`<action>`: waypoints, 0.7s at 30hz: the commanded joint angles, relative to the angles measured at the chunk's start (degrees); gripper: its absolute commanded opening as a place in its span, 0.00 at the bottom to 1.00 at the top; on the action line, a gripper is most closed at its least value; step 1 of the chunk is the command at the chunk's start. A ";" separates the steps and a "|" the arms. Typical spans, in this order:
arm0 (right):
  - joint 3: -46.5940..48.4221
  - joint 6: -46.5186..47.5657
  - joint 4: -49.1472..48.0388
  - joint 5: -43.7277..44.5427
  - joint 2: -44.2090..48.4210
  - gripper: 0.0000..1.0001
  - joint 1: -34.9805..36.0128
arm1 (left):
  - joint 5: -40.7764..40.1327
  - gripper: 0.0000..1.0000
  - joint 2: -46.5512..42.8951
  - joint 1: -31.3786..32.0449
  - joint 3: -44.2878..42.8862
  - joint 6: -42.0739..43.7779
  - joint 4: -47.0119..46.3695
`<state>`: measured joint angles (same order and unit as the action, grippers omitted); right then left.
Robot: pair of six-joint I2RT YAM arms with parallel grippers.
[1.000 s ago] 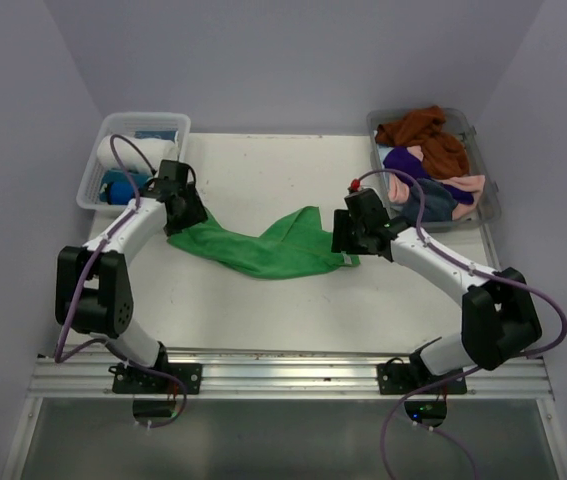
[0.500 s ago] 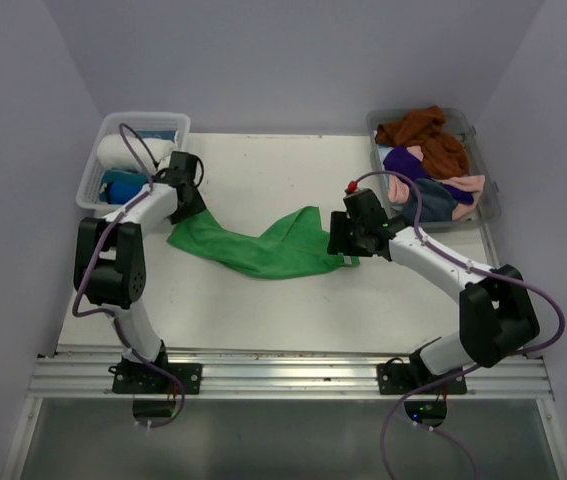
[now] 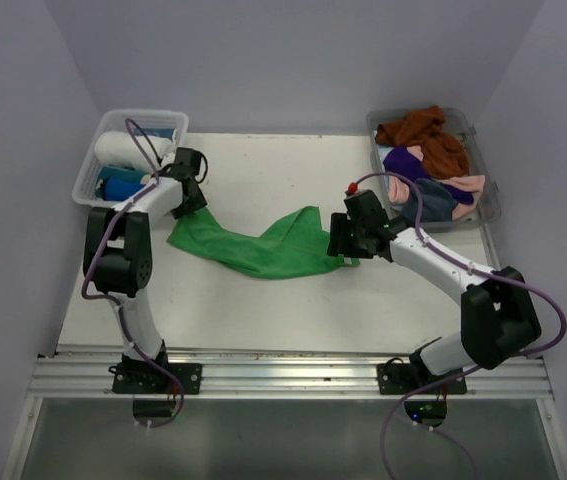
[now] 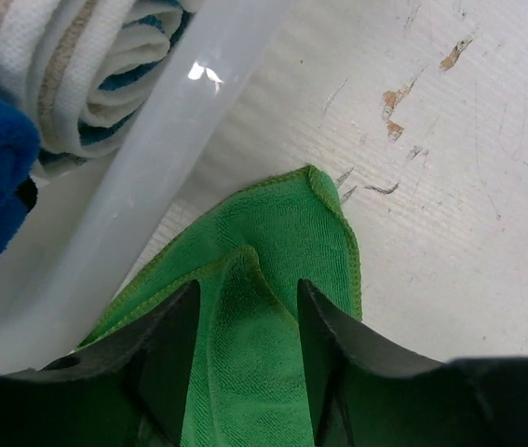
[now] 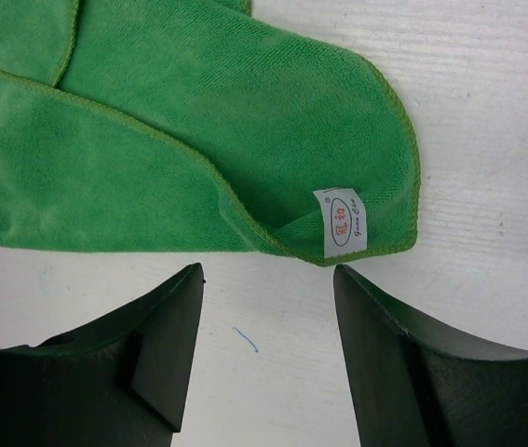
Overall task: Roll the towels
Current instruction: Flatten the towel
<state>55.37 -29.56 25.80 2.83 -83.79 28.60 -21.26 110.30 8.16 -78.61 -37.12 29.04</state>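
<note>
A bright green towel (image 3: 263,245) lies crumpled across the middle of the table. My left gripper (image 3: 191,205) is at the towel's far-left corner, beside the clear tub. In the left wrist view its jaws (image 4: 247,284) stand apart, astride a raised fold of the green towel (image 4: 282,223). My right gripper (image 3: 344,246) is at the towel's right end. It is open (image 5: 268,268) over bare table, just short of the labelled corner of the towel (image 5: 198,121). A white label (image 5: 340,222) is sewn on that corner.
The clear tub (image 3: 85,182) at the far left holds a rolled white towel (image 3: 123,148) and a blue one (image 3: 121,185); its rim (image 4: 152,177) runs close by my left fingers. The basket (image 3: 488,205) at the far right holds rust-brown (image 3: 428,135), purple (image 3: 403,160), pink (image 3: 463,185) and grey towels.
My left gripper has come down and moved a little forward and to the right, and its jaws have narrowed around the fold. The right gripper has hardly moved.
</note>
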 commanded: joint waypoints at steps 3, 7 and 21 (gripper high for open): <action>2.19 0.12 1.27 -0.46 2.66 0.62 0.23 | -2.03 0.54 0.97 -0.17 -1.46 0.91 -2.14; 2.46 0.03 1.79 -0.46 3.19 0.62 0.32 | -1.51 0.46 1.49 -0.17 -1.28 1.09 -1.88; 3.34 0.73 6.45 3.23 4.25 0.63 0.14 | 2.18 0.00 -7.89 0.10 0.90 1.00 2.25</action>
<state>56.38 -29.32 30.00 3.90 -80.84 28.60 -20.18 109.80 8.25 -78.35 -36.38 30.09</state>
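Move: The raised fold of the green towel lies right between the left fingers, about 1 cm below them. The towel's far corner is some 5 cm ahead of this hand and straight in line. The towel's left corner is about 5 cm back and 5 cm left, and the roll bin's middle about 12 cm ahead and 14 cm left. From the right hand the fold lies roughly 30 cm left, 13 cm ahead and 5 cm lower. Down by about 1 cm goes the left hand, almost straight, settling its open fingers around the green towel's raised fold. Its fingers then shut fully and pinch the fold, and it begins to ease up again by just under 1 cm. Meanwhile the right hand, empty and open, rises some 1.5 cm and drifts slightly back and right. ##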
